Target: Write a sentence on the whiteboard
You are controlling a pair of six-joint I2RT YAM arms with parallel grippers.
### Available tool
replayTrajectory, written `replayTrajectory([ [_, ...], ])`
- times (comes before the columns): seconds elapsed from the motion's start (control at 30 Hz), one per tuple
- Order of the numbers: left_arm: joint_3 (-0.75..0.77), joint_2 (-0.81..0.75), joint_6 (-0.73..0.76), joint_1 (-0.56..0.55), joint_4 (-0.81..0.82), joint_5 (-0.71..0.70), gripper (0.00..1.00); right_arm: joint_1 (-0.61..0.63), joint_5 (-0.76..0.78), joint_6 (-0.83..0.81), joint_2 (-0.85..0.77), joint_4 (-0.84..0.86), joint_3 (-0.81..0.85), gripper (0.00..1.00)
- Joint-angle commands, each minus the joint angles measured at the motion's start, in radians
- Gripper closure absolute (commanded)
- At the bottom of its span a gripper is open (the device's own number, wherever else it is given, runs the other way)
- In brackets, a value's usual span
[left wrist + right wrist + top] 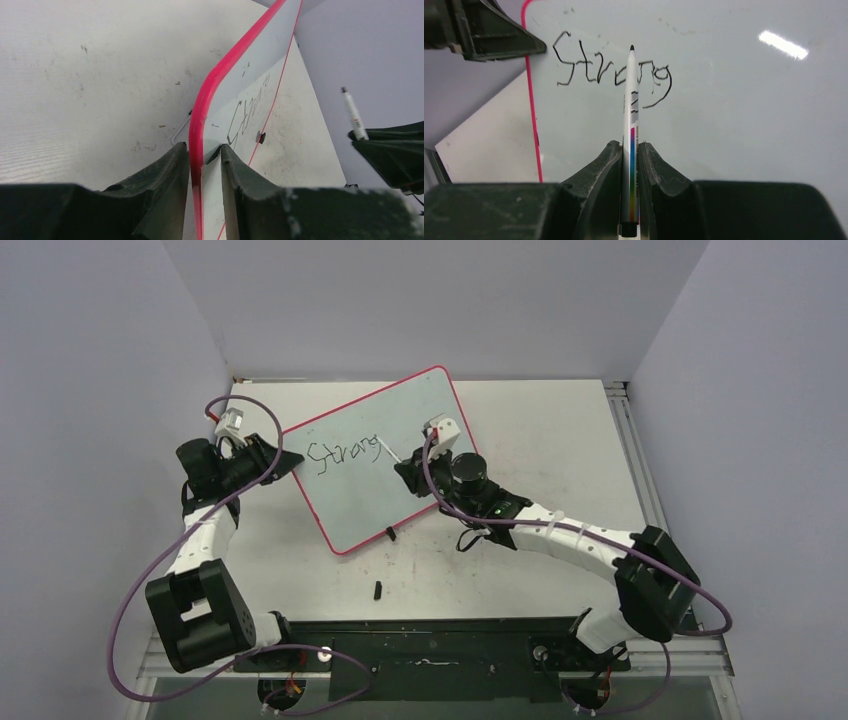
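Note:
The whiteboard (400,500) with its pink-red rim lies askew on the white table. One black word of the sentence (343,453), "Strong", is on it. My left gripper (290,462) straddles the board's left corner. In the left wrist view the rim (200,110) runs between the jaws of that gripper (204,147). One finger is against the rim and a slim gap shows on the face side. My right gripper (630,145) is shut on a white marker (632,100). The marker's tip is just over the letters (614,75).
A small black cap-like piece (378,590) lies on the table in front of the board. A black foot (389,533) sits at the board's near edge. Pale walls close in on the left, back and right. A metal rail (625,430) runs along the right side.

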Motion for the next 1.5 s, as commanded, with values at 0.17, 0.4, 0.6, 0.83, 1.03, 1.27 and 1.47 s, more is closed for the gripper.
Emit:
replayTrajectory([
  [0.17, -0.001, -0.062, 0.072, 0.001, -0.041, -0.029, 0.58, -0.002, 0.094, -0.071, -0.176, -0.031, 0.007, 0.95],
  [0.4, -0.003, -0.091, 0.096, 0.001, -0.072, -0.063, 0.35, -0.015, 0.123, -0.085, -0.243, -0.086, -0.008, 0.95],
  [0.6, 0.008, -0.111, 0.116, 0.005, -0.104, -0.1, 0.23, -0.019, 0.143, -0.085, -0.311, -0.127, -0.028, 0.95],
  [0.83, 0.041, -0.176, 0.174, 0.015, -0.15, -0.194, 0.21, -0.053, 0.125, -0.086, -0.393, -0.207, -0.036, 0.95],
  [1.03, 0.141, -0.202, 0.194, 0.027, -0.163, -0.25, 0.21, -0.126, 0.05, -0.069, -0.465, -0.272, -0.046, 0.95],
  [1.27, 0.485, -0.05, 0.369, -0.103, -0.423, -0.282, 0.2, -0.169, -0.021, -0.078, -0.494, -0.324, -0.039, 0.95],
  [1.47, 0.901, 0.275, 0.569, -0.248, -0.765, -0.213, 0.2, -0.179, -0.049, -0.082, -0.503, -0.35, -0.036, 0.95],
])
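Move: The whiteboard's left edge, just below its upper corner, lies right between the left fingers; the word "Strong" is about 10 cm right of that hand, 3 farther out and 6 below. From the right hand with the pen, the blank right part is some 9 cm ahead, 6 right and 7 below. "Strong" lies about 5 cm ahead, 12 left and 8 below; the top right corner is around 19 cm ahead, 7 right, level in height. The whiteboard's left edge is let go: the left fingers spread wide around it, ease slightly left and back, then swing up about 15 cm and some 6 forward, rolling left side up. The right hand keeps the pen, already clear of the surface, rises, then carries it about 12 cm right, away from "Strong", still climbing and turning some 10 degrees clockwise before stopping. ##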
